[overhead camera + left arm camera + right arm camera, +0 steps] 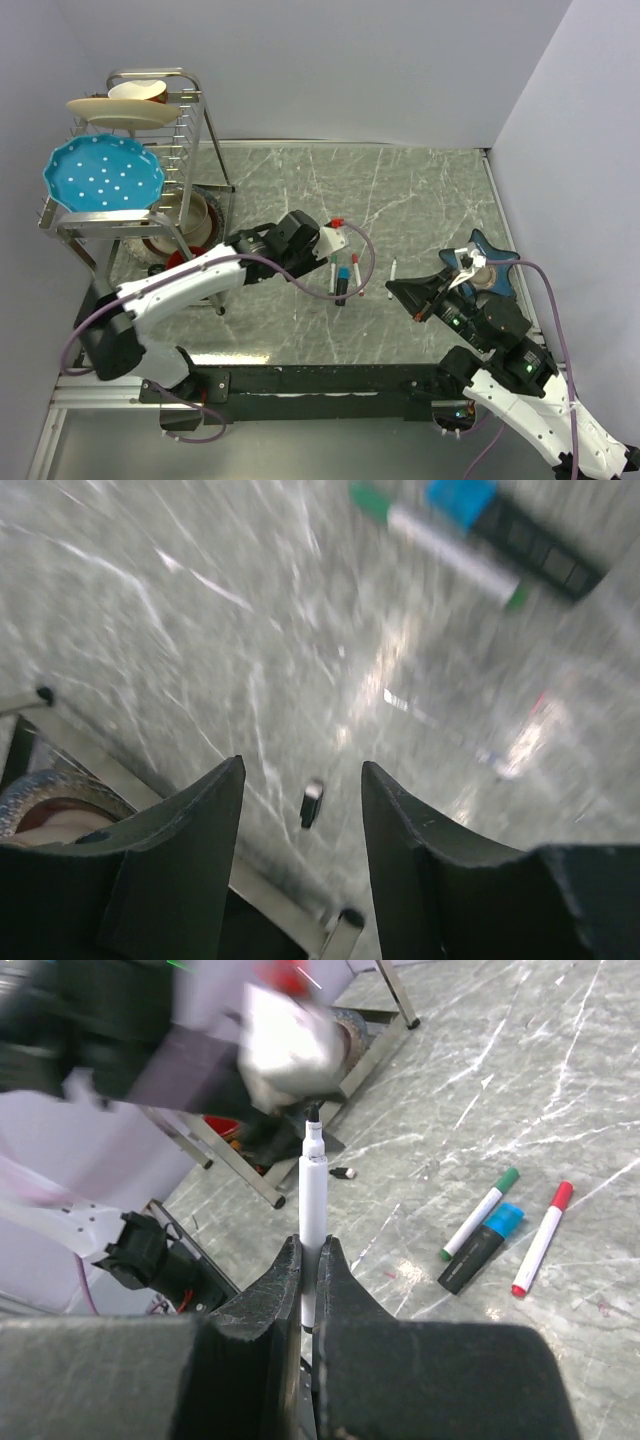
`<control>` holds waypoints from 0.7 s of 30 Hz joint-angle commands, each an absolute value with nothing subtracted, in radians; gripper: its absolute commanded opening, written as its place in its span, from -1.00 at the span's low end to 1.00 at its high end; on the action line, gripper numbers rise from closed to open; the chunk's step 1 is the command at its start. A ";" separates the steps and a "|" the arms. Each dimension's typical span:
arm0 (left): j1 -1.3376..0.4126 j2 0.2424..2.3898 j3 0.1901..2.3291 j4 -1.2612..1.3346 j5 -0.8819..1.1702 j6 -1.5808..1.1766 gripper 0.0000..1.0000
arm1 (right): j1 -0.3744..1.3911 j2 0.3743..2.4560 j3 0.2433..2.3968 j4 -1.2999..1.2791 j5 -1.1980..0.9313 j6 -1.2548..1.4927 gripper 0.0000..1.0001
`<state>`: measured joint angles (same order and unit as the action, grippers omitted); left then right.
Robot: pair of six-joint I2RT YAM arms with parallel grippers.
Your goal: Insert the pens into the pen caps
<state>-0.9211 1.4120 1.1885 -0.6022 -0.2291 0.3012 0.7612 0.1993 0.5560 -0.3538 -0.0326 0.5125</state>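
My right gripper [310, 1242] is shut on a white-barrelled pen [313, 1195] whose bare black tip points toward the left arm. From above, this pen [392, 268] sticks out past the right gripper [393, 286]. Three pens lie together on the table: a green-capped one [480, 1212], a thick black one with blue trim [482, 1248] and a red-capped one [540, 1238]. A tiny black pen cap [312, 804] lies on the table. My left gripper [303, 765] hovers open above it, nothing between the jaws. The top view shows the left gripper [338, 245] just left of the pens.
A metal dish rack [185, 160] stands at the back left with a blue plate [104, 175], a cream plate and bowls; one of its feet [345, 918] is close to the black cap. A blue star-shaped object [495, 262] sits at the right edge.
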 commanded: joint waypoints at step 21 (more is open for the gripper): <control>-0.660 1.715 1.189 -0.821 -0.150 0.546 0.06 | 0.764 0.209 0.574 -0.290 -0.011 0.479 -1.00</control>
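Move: For the open left hand, the loose black pen cap on the table lies about 9 cm to the left, 3 cm ahead and some 16 cm below. The dish rack's front foot stands about 8 cm farther left than the cap and 7 cm nearer the bases. The green marker lies about 23 cm to the right of the cap, and the blue-capped highlighter is just beyond it. From the right hand, which holds the uncapped white pen, the cap is roughly 42 cm left, 14 cm ahead and 26 cm below. The left hand sinks about 11 cm while swinging about 10 cm to its left, away from the green marker and highlighter and down towards the black cap beside the dish rack, quick at first and easing off near the end. On the way the wrist swings some 30 degrees, bringing the forward- and right-slanting fingers to point almost straight down, still about half open and short of the cap, while the right hand stays nearly in place, keeping its grip on the white pen. ##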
